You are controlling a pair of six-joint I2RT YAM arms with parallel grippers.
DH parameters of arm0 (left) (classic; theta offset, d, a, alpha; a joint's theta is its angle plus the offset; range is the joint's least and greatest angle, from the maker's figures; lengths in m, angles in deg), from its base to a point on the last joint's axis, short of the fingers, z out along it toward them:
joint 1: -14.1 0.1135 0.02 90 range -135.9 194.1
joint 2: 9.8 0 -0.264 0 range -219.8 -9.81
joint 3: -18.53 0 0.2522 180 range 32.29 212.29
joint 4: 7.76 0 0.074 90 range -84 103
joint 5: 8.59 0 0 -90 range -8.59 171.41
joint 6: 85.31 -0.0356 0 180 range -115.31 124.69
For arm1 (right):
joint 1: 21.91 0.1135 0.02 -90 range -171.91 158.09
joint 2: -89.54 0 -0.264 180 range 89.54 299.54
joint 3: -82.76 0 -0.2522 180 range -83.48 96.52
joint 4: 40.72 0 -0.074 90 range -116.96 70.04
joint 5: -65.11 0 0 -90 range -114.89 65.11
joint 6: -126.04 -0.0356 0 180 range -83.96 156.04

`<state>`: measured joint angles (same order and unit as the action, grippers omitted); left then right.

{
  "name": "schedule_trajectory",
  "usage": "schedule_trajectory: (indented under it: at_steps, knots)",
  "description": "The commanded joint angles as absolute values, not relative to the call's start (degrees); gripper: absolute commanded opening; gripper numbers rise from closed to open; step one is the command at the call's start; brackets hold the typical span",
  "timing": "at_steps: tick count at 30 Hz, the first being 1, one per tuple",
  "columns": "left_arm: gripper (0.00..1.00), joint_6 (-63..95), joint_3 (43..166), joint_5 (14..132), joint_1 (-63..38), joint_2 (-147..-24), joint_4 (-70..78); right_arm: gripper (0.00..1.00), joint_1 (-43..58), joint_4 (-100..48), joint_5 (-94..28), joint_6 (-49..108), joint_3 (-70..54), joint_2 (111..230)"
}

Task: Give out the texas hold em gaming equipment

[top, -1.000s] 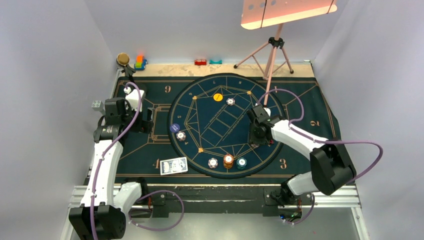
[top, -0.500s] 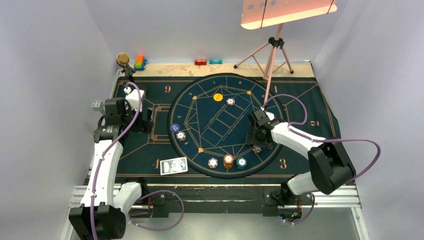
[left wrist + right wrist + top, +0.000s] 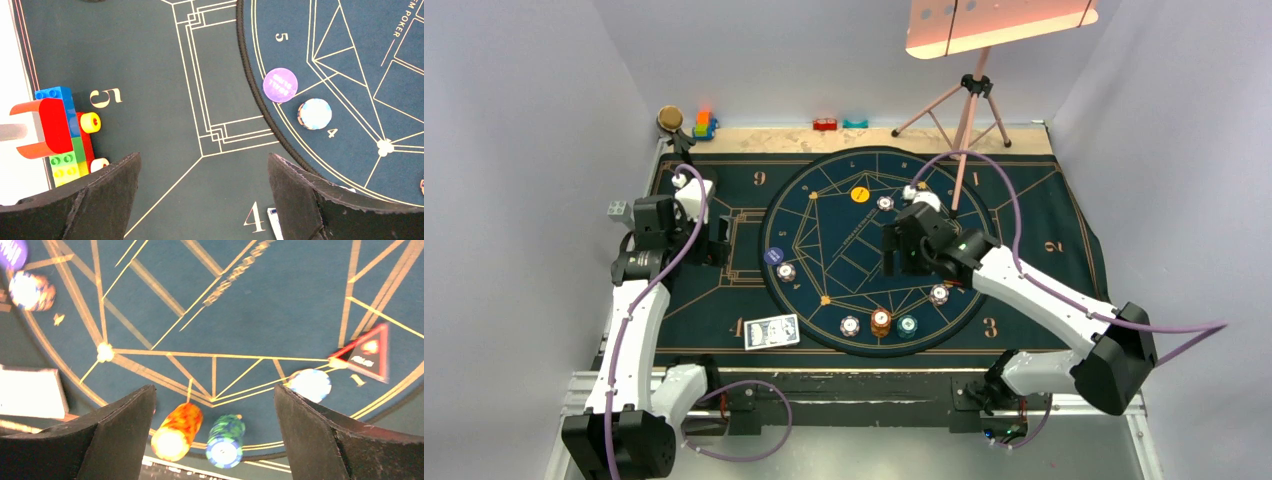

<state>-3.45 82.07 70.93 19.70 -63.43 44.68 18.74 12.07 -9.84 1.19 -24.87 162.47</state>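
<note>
Chips lie on the round blue mat [image 3: 824, 215]: an orange disc [image 3: 860, 194], white chips [image 3: 884, 203] [image 3: 786, 271] [image 3: 851, 325] [image 3: 939, 294], a purple chip [image 3: 772, 255], an orange stack [image 3: 881, 321] and a teal stack [image 3: 907, 324]. The card deck [image 3: 772, 331] lies at the near left. My right gripper [image 3: 890, 250] hangs open and empty over the mat's centre. In the right wrist view the gripper [image 3: 214, 390] frames the orange stack [image 3: 177, 432] and teal stack [image 3: 226, 440], with a white chip [image 3: 310, 385] and red triangular token [image 3: 367, 352] to the right. My left gripper [image 3: 202, 195] is open over the left mat.
Toy blocks [image 3: 60, 132] stand by the mat's left edge, close to my left finger. More blocks [image 3: 703, 124] and small items line the back edge. A tripod [image 3: 969, 110] with a pink board stands at the back right.
My right gripper has opened, leaving a white chip on the mat's near right, and has swung left and away to the mat's centre. The left arm has not moved.
</note>
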Motion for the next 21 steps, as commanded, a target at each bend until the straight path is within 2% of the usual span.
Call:
schedule_trajectory:
  at_steps: [1, 6, 16, 21]
  knots:
    - [1.0, -4.0, 82.0, 69.7, 20.1, -62.8, 43.9, 0.92, 27.3, 13.3, -10.2, 2.8, -24.0, 163.6]
    - [1.0, -4.0, 82.0, 69.7, 20.1, -62.9, 43.9, 0.94, 33.3, 12.7, -10.2, 2.2, -24.6, 166.7]
    - [1.0, -4.0, 82.0, 69.8, 20.1, -62.7, 43.9, 0.97, 35.0, 8.0, -16.3, 6.3, -27.5, 170.2]
    - [1.0, -4.0, 81.9, 69.9, 20.2, -62.9, 43.9, 0.88, 36.2, 6.9, -17.9, 7.2, -28.8, 172.1]
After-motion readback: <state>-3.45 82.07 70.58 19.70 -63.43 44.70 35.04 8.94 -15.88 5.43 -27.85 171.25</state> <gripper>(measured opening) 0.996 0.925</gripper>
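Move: The orange chip stack stands about 9 cm back, 4 cm to the left of the open right gripper and some 11 cm below it. The green stack is level with it, 5 cm to its right; the low white stack is level with it too, 6 cm to its left. The chips just set down lie 2 cm back and 8 cm right of the gripper. From the idle left gripper, the orange stack is roughly 10 cm back and 35 cm right. Swing the right gripper back and left about 10 cm towards the orange chip stack, at first nearly level, then sinking some 6 cm as the sideways travel dies away. Turn the wrist about 20 degrees counter-clockwise on the way and keep the fingers wide open, pointing down over the stack. ##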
